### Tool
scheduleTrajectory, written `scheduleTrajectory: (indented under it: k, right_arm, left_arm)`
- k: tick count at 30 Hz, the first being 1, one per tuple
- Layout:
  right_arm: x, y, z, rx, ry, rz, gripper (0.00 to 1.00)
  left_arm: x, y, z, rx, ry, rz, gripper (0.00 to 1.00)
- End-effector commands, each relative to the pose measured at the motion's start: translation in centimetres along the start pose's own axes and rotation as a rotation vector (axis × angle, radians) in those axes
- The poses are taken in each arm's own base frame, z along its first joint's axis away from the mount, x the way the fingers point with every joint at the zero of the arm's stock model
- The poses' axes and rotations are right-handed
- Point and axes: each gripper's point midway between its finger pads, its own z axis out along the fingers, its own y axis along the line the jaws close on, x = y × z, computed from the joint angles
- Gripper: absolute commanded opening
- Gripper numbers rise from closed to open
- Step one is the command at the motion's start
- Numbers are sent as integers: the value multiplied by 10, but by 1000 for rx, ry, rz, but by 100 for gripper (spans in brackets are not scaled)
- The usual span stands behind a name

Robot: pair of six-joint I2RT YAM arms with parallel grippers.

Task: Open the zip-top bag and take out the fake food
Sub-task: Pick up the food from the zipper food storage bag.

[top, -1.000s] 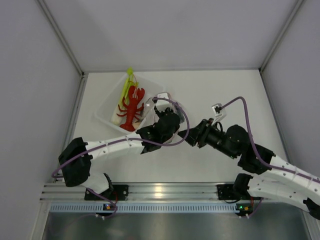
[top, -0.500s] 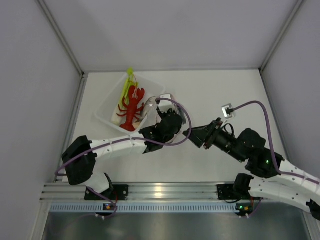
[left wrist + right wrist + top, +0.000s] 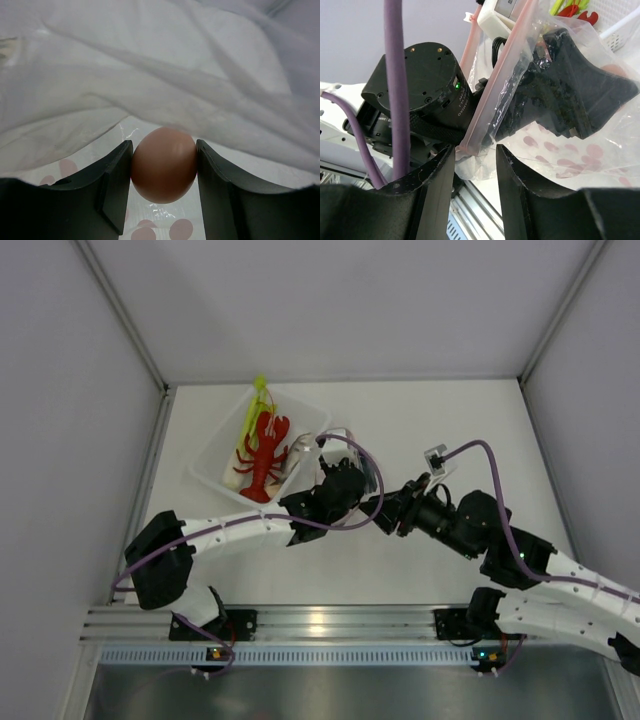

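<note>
The clear zip-top bag (image 3: pixel 366 466) with pink dots is held up over mid-table, and my left gripper (image 3: pixel 345 483) reaches inside it. In the left wrist view the left gripper (image 3: pixel 163 172) is shut on a pinkish-beige round piece (image 3: pixel 163 164), with the bag's film (image 3: pixel 150 75) draped overhead. My right gripper (image 3: pixel 475 167) stands open, and the corner of the bag's pink zip strip (image 3: pixel 492 95) hangs between its fingers, touching the left one. From above, the right gripper (image 3: pixel 384 511) meets the bag's near right edge. The red lobster (image 3: pixel 264 453) and green leek (image 3: pixel 252 412) lie in the tray.
A rigid clear tray (image 3: pixel 212 468) sits at the back left, just beyond the bag. Grey walls close the table on three sides. Purple cables loop over both wrists. The aluminium rail (image 3: pixel 320 622) with the arm bases runs along the near edge.
My right arm pulled back to the right half a second ago, then returned to the bag's edge, its jaws slightly narrower. The left arm has barely moved and kept its hold.
</note>
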Motion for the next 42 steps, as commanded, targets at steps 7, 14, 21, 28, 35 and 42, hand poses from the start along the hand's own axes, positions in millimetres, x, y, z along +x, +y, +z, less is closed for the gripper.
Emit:
scheduleTrajectory:
  k: [7,14,21,28,35,42]
  right_arm:
    - [-16,22,8,-62,-37,-20,38]
    - [-25,18,12,-34,-71,-70,20]
    - [-19,13,12,-33,-70,-90,0]
    - [8,6,7,-75,-15,-116,0]
    - [44,-12,3,-77,82,-188,0]
    - [77,-29,7,-54,178,-225,0]
  left_arm:
    - [-17,-14,-1,23,-20,-55,0]
    - [-12,-18,-2,46,4,-64,0]
    - [-19,-20,-4,50,0,-66,0]
    - [-24,-10,1,15,10,-94,0]
    - [-33,9,14,-47,-6,-115,0]
    - [-28,8,23,-55,12,-151,0]
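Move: For the right hand, the lower end of the bag's zip edge is close ahead, about 2 cm forward, 2 cm left and 1 cm higher; the egg in the left fingers is roughly 12 cm ahead of the right hand, 2 cm left and 8 cm lower. From the left hand, the tray's middle is some 24 cm left, 5 cm ahead and 17 cm down, with the lobster in it 22 cm left, 4 cm ahead and 15 cm down. Right fingers shut by the zip edge, then sink about 8 cm; left keeps the egg, easing 3 cm forward-left. ##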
